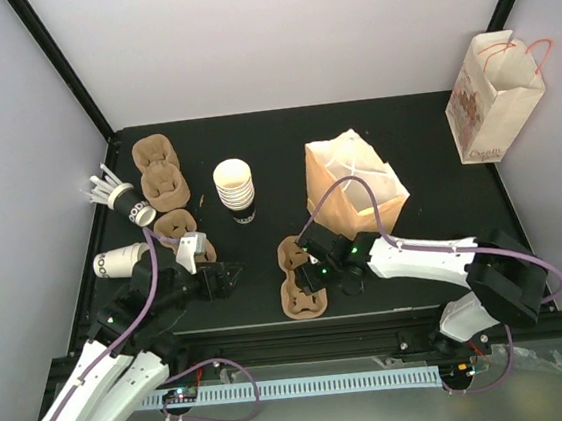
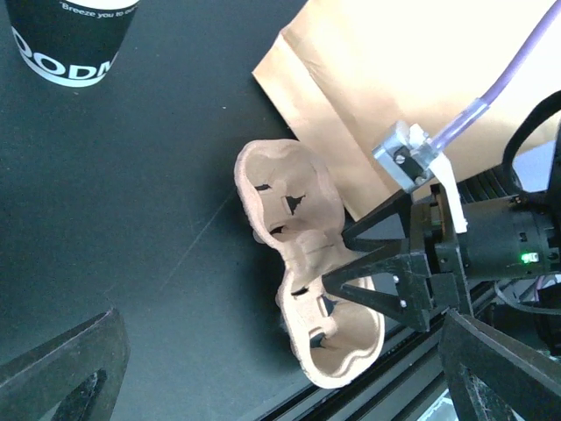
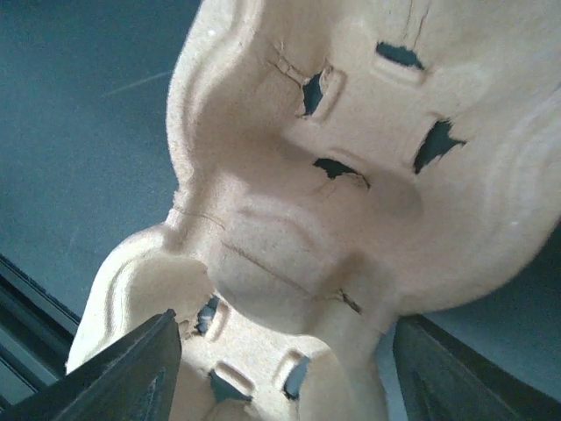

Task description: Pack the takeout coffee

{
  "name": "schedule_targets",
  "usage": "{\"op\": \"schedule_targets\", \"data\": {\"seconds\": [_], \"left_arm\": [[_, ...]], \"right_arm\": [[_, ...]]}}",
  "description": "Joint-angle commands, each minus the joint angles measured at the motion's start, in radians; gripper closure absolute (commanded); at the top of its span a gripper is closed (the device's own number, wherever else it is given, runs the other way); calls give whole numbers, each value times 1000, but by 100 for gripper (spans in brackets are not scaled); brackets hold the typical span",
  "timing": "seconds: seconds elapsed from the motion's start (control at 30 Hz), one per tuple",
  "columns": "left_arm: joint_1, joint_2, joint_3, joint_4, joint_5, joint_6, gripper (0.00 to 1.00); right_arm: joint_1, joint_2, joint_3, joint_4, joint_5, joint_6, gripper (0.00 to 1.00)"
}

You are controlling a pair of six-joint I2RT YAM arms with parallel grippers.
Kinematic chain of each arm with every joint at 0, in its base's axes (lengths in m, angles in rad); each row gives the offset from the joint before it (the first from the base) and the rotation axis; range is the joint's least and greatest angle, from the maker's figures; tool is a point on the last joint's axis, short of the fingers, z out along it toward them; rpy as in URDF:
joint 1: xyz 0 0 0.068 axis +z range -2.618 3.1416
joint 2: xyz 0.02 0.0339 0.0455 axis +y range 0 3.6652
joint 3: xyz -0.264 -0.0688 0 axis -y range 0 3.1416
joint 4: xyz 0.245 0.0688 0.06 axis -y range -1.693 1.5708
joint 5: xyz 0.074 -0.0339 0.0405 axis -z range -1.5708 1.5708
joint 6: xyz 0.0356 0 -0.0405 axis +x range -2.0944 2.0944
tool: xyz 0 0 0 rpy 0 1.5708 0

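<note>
The takeout coffee shows as a stack of white paper cups (image 1: 236,190) with a dark band at the base, whose bottom cup (image 2: 74,39) appears at the top left of the left wrist view. Two more cups lie on their sides at the left, one (image 1: 120,260) near my left arm and one (image 1: 132,208) behind it. My right gripper (image 1: 308,271) (image 3: 285,368) is open and straddles a brown pulp carrier (image 1: 301,279) (image 3: 351,175) (image 2: 307,263) near the front edge. My left gripper (image 1: 223,277) (image 2: 280,386) hangs open left of that carrier, holding nothing.
An open brown paper bag (image 1: 353,178) stands just behind the right gripper. Two more pulp carriers (image 1: 166,187) lie at the back left. A white printed bag (image 1: 495,97) stands at the table's back right corner. A black rail (image 1: 372,311) borders the front.
</note>
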Motion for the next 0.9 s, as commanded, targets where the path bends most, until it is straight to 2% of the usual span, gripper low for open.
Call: {"op": "schedule_targets", "data": {"seconds": [0.0, 0.13, 0.33, 0.4, 0.43, 0.47, 0.53, 0.63, 0.73, 0.87], "left_arm": [[6, 9, 13, 37, 43, -9, 1], [6, 12, 14, 39, 45, -9, 1], [6, 19, 5, 42, 52, -23, 1], [7, 24, 4, 43, 58, -25, 1], [6, 27, 4, 40, 60, -27, 1], [6, 31, 4, 36, 65, -29, 1], [7, 37, 7, 30, 73, -29, 1], [7, 41, 11, 21, 77, -28, 1], [7, 38, 9, 20, 76, -27, 1], [6, 38, 10, 28, 71, -30, 1]], "right_arm": [[9, -76, 36, -69, 92, -71, 28], [17, -124, 94, -145, 144, -172, 22], [47, -182, 157, -139, 99, -379, 20], [61, -214, 167, -90, 88, -421, 15], [60, -236, 154, -56, 78, -437, 5], [61, -258, 135, -9, 59, -479, 1], [62, -303, 99, 51, 16, -591, 0], [62, -348, 77, 83, 53, -654, 0], [60, -314, 114, -3, 35, -746, 0], [61, -173, 221, -170, 26, -831, 0]]}}
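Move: The cup carrier lies flat right under the right hand, its middle some 3 cm below, about 1 cm ahead and 2 cm left, with the open fingertips at its right wall. From that hand, the brown paper bag stands about 16 cm ahead and 13 cm to the right, and the cup stack about 16 cm ahead and 12 cm to the left. From the left hand, the carrier is about 13 cm to the right, 4 cm ahead and 17 cm below. The right fingertips come free of the carrier's right wall and open fully as the hand climbs nearly straight up, about 15 cm, with a slight drift left. On the way the wrist swings the fingers up from pointing down and turns them counter-clockwise, some 35 degrees each; the rise ends with a sink of about 1 cm. ##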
